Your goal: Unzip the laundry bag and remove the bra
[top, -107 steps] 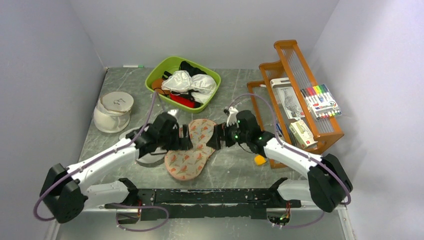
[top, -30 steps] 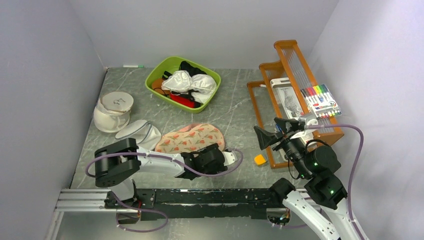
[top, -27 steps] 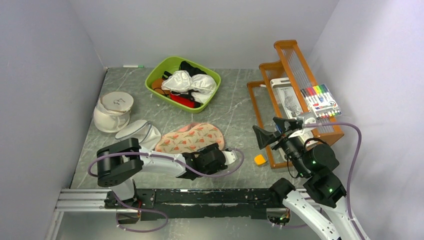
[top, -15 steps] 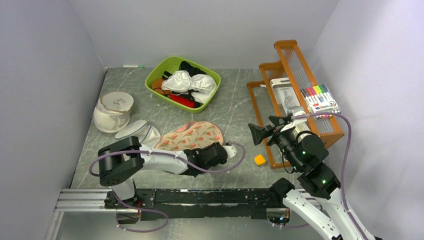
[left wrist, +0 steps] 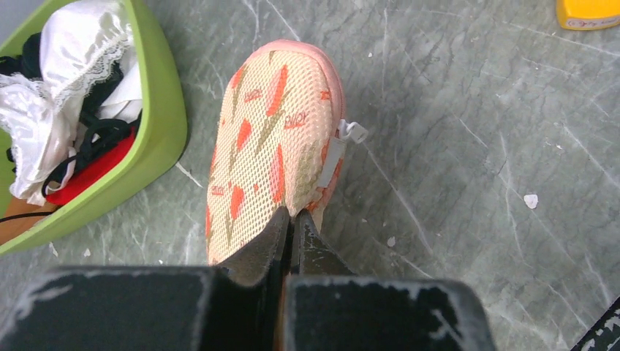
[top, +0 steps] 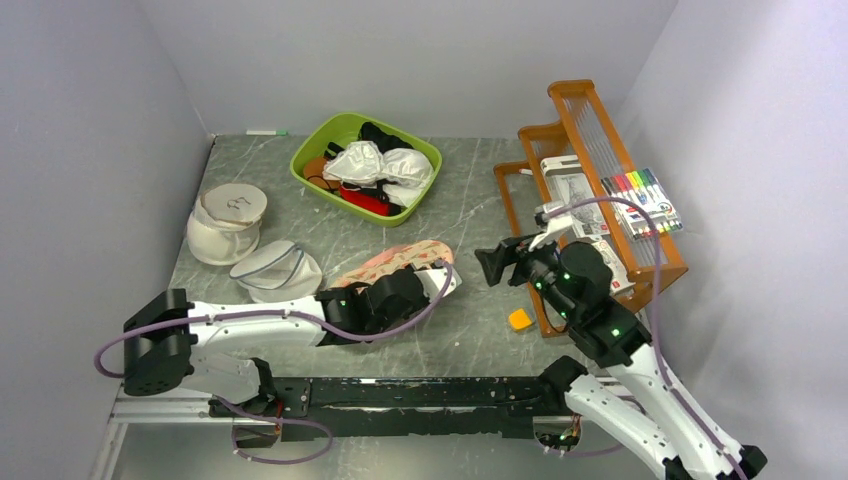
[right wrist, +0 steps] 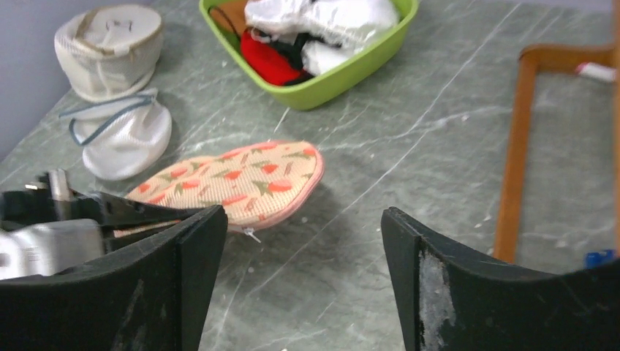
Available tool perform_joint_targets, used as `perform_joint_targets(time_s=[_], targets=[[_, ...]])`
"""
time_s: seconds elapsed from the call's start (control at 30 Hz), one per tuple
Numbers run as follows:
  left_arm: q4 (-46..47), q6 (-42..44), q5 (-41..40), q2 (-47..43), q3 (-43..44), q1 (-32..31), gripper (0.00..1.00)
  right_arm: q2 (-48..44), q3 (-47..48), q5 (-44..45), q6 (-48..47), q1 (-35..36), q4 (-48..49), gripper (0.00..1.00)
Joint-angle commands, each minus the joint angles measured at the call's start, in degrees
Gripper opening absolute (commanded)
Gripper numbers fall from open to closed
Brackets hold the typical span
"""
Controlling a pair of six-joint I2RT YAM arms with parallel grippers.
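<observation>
The laundry bag (top: 408,259) is a pale pink pouch with orange-red print, lying mid-table with its near end raised. My left gripper (top: 398,286) is shut on that near edge (left wrist: 291,219), pinching the mesh fabric (left wrist: 267,139). A white zip pull (left wrist: 345,137) sticks out of the bag's right edge. My right gripper (top: 497,262) hangs open to the right of the bag and above the table, with nothing between its fingers (right wrist: 301,216). The bag (right wrist: 241,179) lies ahead of it to the left. The bra is hidden.
A green basket (top: 312,150) of white, red and black garments stands at the back. Two white mesh bags (top: 228,224) (top: 275,270) lie at the left. A wooden rack (top: 640,280) with markers and boxes stands at the right, with a small yellow object (top: 519,319) beside it.
My left gripper has shut on the bag's near edge and raised it. The right arm has swung right and partly back, its gripper now farther from the bag.
</observation>
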Motion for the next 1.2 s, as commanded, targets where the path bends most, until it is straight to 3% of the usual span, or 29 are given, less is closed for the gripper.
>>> perform_joint_targets(time_s=[0.0, 0.27, 0.53, 0.83, 1.17], targets=[[-0.06, 1.27, -0.81, -3.32, -1.19, 0.14, 0.07, 4.59, -3.39, -6.85, 4.09, -0.11, 3.42, 0.75], [-1.02, 1.66, -1.4, -4.24, -0.91, 0.99, 0.07, 9.83, -12.69, -15.62, 10.96, -0.07, 11.78, 0.51], [-2.19, 1.07, 0.52, -3.54, 0.15, 2.44, 0.07, 14.3, -21.54, -27.29, 12.77, -0.1, 30.51, 0.49], [-2.58, 0.54, 1.88, -4.8, 0.31, 3.16, 0.07, 21.25, -22.46, -24.66, 12.97, -0.19, 41.83, 0.38], [-3.18, 0.08, 3.02, -5.08, 0.8, 3.75, 0.07, 29.26, -21.43, -28.06, 15.41, -0.15, 49.86, 0.31]])
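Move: The zipper pull hangs at the bag's near edge, roughly 10 cm left of the right hand, 15 cm below it and 1 cm ahead. The left fingers' pinch on the bag is some 5 cm left of the pull, 1 cm back and a little higher; so for the left hand the pull lies 5 cm right, 1 cm ahead. From the right hand, the yellow block is about 7 cm right, 4 cm back, and the green basket 24 cm ahead, 23 cm left, both on the table. The right fingers come to either side of the zipper pull, narrowing from wide to about a third open without shutting; the hand drops some 14 cm and goes 11 cm left, its descent first and most of the sideways reach after, turning about 20 degrees counter-clockwise and tipping down. The left hand keeps its pinch on the bag, easing about 2 cm left. ##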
